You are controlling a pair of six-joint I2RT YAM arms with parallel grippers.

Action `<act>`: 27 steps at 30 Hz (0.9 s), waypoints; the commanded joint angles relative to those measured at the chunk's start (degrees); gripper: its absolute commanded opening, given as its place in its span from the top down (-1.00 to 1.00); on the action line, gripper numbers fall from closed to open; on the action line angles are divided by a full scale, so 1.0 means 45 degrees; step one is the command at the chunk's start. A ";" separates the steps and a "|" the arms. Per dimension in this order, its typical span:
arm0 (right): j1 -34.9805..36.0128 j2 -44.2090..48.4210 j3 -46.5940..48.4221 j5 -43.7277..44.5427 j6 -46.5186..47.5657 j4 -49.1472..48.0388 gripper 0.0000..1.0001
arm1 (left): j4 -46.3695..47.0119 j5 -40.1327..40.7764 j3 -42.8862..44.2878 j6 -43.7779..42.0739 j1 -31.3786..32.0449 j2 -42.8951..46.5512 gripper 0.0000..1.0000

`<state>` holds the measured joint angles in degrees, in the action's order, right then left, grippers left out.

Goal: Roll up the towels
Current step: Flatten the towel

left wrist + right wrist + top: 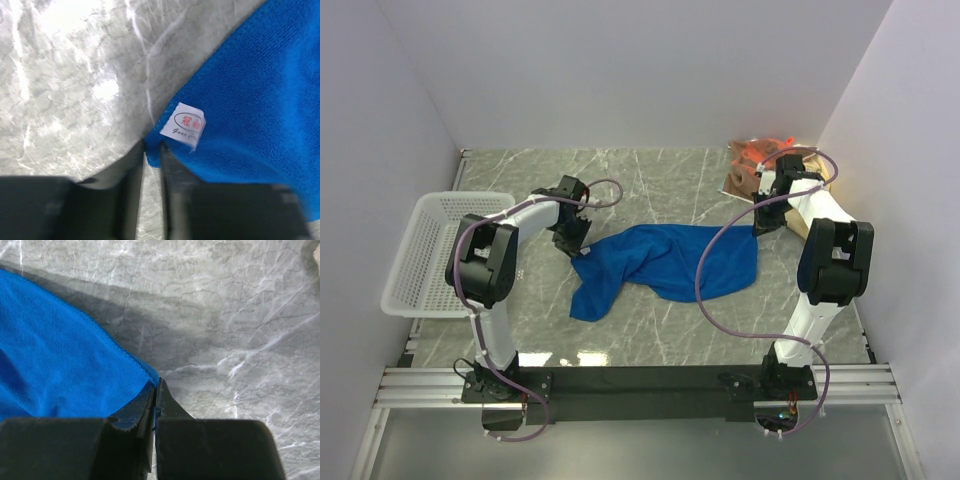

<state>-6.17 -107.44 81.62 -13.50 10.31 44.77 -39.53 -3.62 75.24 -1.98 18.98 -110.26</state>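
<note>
A royal blue towel (pixel 665 262) lies crumpled and spread across the middle of the marble table. At its left corner is my left gripper (pixel 570 238). In the left wrist view the left gripper (pixel 152 147) has its jaws a narrow gap apart, with the blue towel's (pixel 250 100) corner and its white label (pixel 184 124) at the tips. My right gripper (pixel 767 222) is at the towel's right corner. Seen from the right wrist, the right gripper (pixel 156 385) is shut on the edge of the blue towel (pixel 55 355). A brown-and-orange towel (pixel 760 165) lies at the back right.
A white mesh basket (pixel 430 250) sits at the table's left edge, close to the left arm. White walls enclose the table on the left, back and right. Bare marble (pixel 660 190) lies behind the blue towel.
</note>
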 commanded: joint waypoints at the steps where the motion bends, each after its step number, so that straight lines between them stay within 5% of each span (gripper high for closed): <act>1: -0.0112 0.0378 0.0435 -0.0340 0.0229 0.0265 1.00 | 0.0249 0.0122 -0.0041 0.0108 -0.0019 -0.0303 0.63; 5: -0.0268 0.0769 0.0669 -0.0711 0.0385 0.0596 1.00 | 0.0074 -0.0171 0.0310 0.0186 -0.0370 0.0280 0.99; 18: -0.1380 0.4456 0.2466 -0.1884 0.1869 0.1886 1.00 | -0.2212 -0.1365 0.4449 -0.1416 -0.2226 0.4011 0.99; 27: -0.2241 0.8573 0.1181 -0.1748 0.3235 0.2121 1.00 | -0.1841 -0.1365 0.2267 -0.1397 -0.2265 0.8267 0.99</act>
<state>-14.81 -75.75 89.45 -22.26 20.84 52.99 -46.78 -9.50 89.38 -7.44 8.95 -78.81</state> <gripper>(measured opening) 0.012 0.016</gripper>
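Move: The blue towel's tagged left corner lies right between the left hand's half-open fingers, with the white label about 2 cm to the right and 1 cm ahead. The bulk of the towel is some 18 cm to that hand's right and 3 cm back, and the white basket about 28 cm to its left, level with it. The right hand already grips the towel's far right corner, a few centimetres off the table; from this hand the brown cloth lies about 17 cm ahead and 1 cm right, the yellow cloth 10 cm ahead and 12 cm right. The towel's left corner is pinched as the left fingers shut; then both hands swing it up off the table by roughly 25 cm, slow at first and then fast. They also draw apart, left hand leftward and right hand rightward, both wrists tilting the fingers forward some 35 degrees. The left reaches forward on the way up, then comes back; the right pulls back near the top, keeping its grip. ##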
